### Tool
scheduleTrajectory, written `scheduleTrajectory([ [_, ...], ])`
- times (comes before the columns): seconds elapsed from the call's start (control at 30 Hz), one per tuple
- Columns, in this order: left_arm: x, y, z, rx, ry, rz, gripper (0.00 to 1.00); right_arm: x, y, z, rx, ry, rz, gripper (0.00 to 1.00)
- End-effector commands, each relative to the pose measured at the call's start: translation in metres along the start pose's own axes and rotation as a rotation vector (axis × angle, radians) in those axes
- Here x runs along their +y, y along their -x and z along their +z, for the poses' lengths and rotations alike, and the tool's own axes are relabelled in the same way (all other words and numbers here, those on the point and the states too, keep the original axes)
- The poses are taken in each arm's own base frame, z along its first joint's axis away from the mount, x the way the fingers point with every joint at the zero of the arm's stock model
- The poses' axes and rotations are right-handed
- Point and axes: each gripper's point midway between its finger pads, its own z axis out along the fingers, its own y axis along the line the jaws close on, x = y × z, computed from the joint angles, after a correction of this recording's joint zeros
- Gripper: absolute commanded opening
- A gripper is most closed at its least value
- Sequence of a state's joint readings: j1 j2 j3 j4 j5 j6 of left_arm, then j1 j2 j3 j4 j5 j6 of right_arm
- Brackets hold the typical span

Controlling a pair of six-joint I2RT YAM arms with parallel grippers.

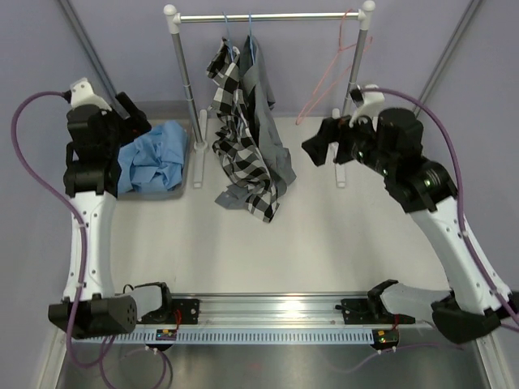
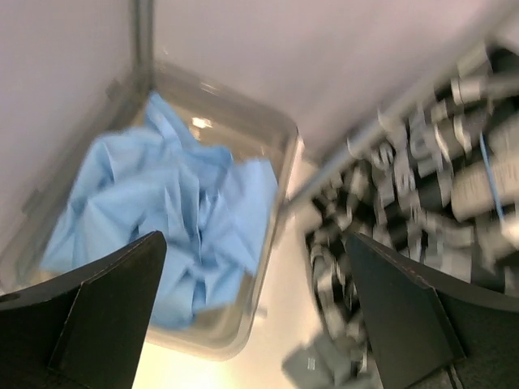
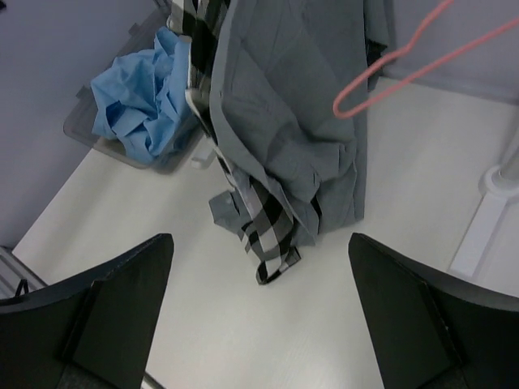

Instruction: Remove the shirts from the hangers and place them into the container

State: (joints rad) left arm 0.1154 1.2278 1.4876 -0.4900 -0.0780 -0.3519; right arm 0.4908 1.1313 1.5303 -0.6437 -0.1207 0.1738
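Note:
The light blue shirt point(image 1: 154, 166) point(image 2: 162, 219) point(image 3: 142, 101) lies crumpled in the grey translucent container point(image 1: 186, 185) point(image 2: 280, 134) point(image 3: 81, 134) at the left. My left gripper point(image 1: 136, 121) point(image 2: 255, 316) hovers above the container's near right corner, open and holding nothing. The checked shirt point(image 1: 239, 154) point(image 3: 272, 219) and the grey shirt point(image 1: 261, 81) point(image 3: 300, 105) hang from two blue hangers point(image 1: 228, 36), their hems trailing on the table. A pink hanger point(image 1: 328, 77) point(image 3: 389, 69) hangs bare on the right. My right gripper point(image 1: 320, 146) point(image 3: 259, 316) is open, right of the hanging shirts.
The silver rack bar point(image 1: 272, 16) spans the back on two posts, whose white feet point(image 1: 199, 134) point(image 3: 478, 235) rest on the table. The container sits close beside the left post. Purple cables loop out from both arms.

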Motion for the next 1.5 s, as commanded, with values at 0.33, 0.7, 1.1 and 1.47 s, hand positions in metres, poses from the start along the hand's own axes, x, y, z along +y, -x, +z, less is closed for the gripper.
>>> scheduleTrajectory([
  [0.33,0.026,-0.147,-0.064,0.179,-0.155,0.107,0.99,0.019,0.086,0.134,-0.062,-0.071,-0.103,0.99],
  [0.7,0.036,-0.144,-0.064,0.165,-0.084,0.096,0.99,-0.001,0.059,0.221,-0.063,-0.187,-0.097,0.92],
  [1.1,0.041,-0.148,-0.062,0.182,-0.058,0.083,0.99,-0.011,0.054,0.23,-0.078,-0.224,-0.141,0.45],
  [1.47,0.04,-0.151,-0.061,0.191,-0.06,0.078,0.99,-0.009,0.068,0.217,-0.084,-0.223,-0.191,0.08],
])
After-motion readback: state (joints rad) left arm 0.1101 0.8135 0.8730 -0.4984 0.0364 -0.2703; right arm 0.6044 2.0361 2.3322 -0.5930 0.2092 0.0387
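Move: The upper part of the grey shirt hangs some 20 cm ahead of the right hand, about 13 cm to its left and 5 cm lower. The checked shirt is beside it, roughly 20 cm ahead of the right hand, 21 cm left and 8 cm lower; the empty pink hanger is about 20 cm ahead, 2 cm right and 3 cm up. From the left hand, the grey shirt's upper part lies some 11 cm ahead, 35 cm right and 5 cm lower. The grey shirt's near right side is reached by the open right hand, which sweeps about 20 cm forward and 12 cm left, rising a little before sinking some 7 cm, then slows and closes its fingers to pinch the cloth, wrist turning slightly clockwise. The open left hand drops 15 cm and backs off 10 cm from over the container side, then waits. ##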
